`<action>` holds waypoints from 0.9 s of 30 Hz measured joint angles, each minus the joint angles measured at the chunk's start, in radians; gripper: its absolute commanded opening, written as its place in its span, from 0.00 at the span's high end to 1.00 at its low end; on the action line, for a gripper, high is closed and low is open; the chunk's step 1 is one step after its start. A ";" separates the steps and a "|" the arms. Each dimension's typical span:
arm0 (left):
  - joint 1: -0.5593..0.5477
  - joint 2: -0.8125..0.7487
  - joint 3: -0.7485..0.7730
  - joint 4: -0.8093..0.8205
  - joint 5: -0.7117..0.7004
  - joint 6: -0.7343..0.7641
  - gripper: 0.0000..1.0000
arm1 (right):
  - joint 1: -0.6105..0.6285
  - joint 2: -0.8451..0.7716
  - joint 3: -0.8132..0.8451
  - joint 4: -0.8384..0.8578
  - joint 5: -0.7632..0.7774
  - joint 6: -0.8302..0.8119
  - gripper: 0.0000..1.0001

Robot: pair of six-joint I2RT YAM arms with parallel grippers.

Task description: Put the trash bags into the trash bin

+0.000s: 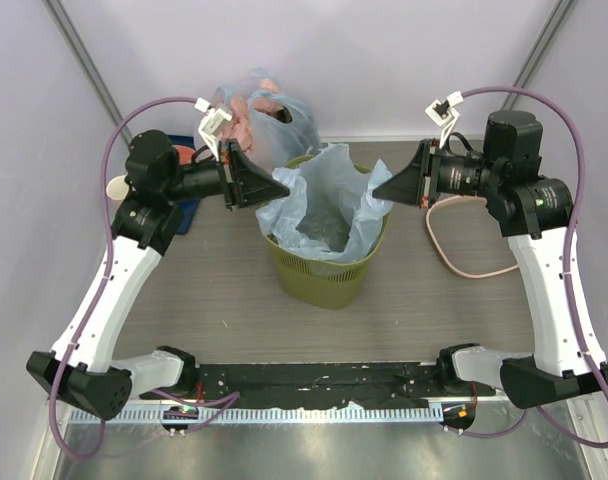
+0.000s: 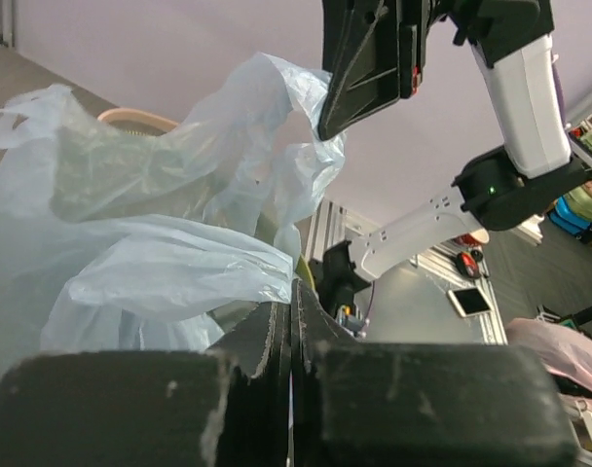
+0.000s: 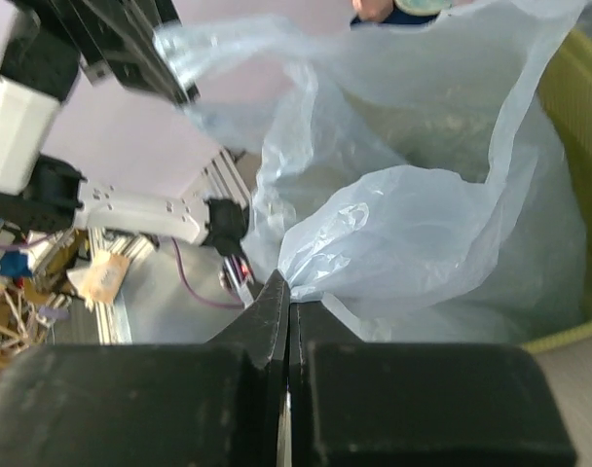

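Observation:
The olive-green trash bin [image 1: 324, 275] stands at the table's middle. The light-blue translucent trash bag [image 1: 324, 205] hangs open inside it, its edges above the rim. My left gripper [image 1: 276, 187] is shut on the bag's left edge; the pinched plastic [image 2: 179, 282] shows in the left wrist view. My right gripper [image 1: 379, 190] is shut on the bag's right edge, seen in the right wrist view [image 3: 393, 243]. The two grippers hold the bag's mouth spread across the bin. The bin's rim [image 3: 578, 117] shows beside the bag.
A knotted blue bag with pink lumps [image 1: 264, 115] lies behind the bin. A dark blue and red object [image 1: 187, 185] sits at the left, behind the left arm. A pinkish cable [image 1: 449, 245] loops on the table at the right.

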 measured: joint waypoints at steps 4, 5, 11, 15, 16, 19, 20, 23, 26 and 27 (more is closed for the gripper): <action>0.079 -0.058 -0.002 -0.116 0.044 0.053 1.00 | 0.000 -0.005 0.040 -0.202 -0.009 -0.158 0.99; 0.106 -0.071 -0.002 -0.142 0.054 0.059 1.00 | 0.000 -0.005 0.050 -0.255 -0.009 -0.197 0.99; 0.350 -0.126 0.002 -0.239 0.174 0.055 1.00 | 0.000 -0.017 0.096 -0.446 -0.008 -0.338 0.99; 0.469 -0.127 0.004 -0.341 0.245 0.086 1.00 | 0.000 -0.076 0.077 -0.493 0.006 -0.385 0.99; 0.486 -0.127 0.004 -0.363 0.258 0.094 1.00 | 0.000 -0.088 0.077 -0.502 0.009 -0.391 0.99; 0.553 -0.124 0.004 -0.393 0.309 0.099 1.00 | 0.000 -0.089 0.165 -0.537 0.029 -0.407 0.99; 0.575 -0.122 0.003 -0.386 0.328 0.087 1.00 | 0.000 -0.081 0.214 -0.541 0.039 -0.408 0.99; 0.635 -0.120 -0.011 -0.327 0.376 0.028 1.00 | -0.001 -0.087 0.298 -0.514 0.044 -0.409 0.99; 0.660 -0.135 -0.071 -0.245 0.410 -0.017 1.00 | -0.001 -0.161 0.212 -0.499 0.043 -0.424 0.99; 0.662 -0.146 -0.105 -0.214 0.415 -0.031 1.00 | -0.001 -0.200 0.150 -0.499 0.044 -0.429 0.99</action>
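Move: Both hands already pinch the rim of the thin blue bag, about 16 cm apart, above the trash bin. From the left hand the bin's middle lies some 8 cm to the right, 3 cm ahead and roughly 28 cm below; from the right hand it is about 8 cm to the left, 3 cm ahead and as far down. The full bag stands about 28 cm ahead of the left hand and 6 cm to its left, the red plate 27 cm ahead and 28 cm left. Keeping their pinch on opposite sides of the bag's mouth, the hands draw apart and pull it wide: the left sweeps about 15 cm to the left, out past the bin's left side, swinging some 15 degrees counter-clockwise. The right hand pulls back towards the base by about 11 cm and a little right, dipping, rising, then sinking again, while its wrist tips the fingers downward. ##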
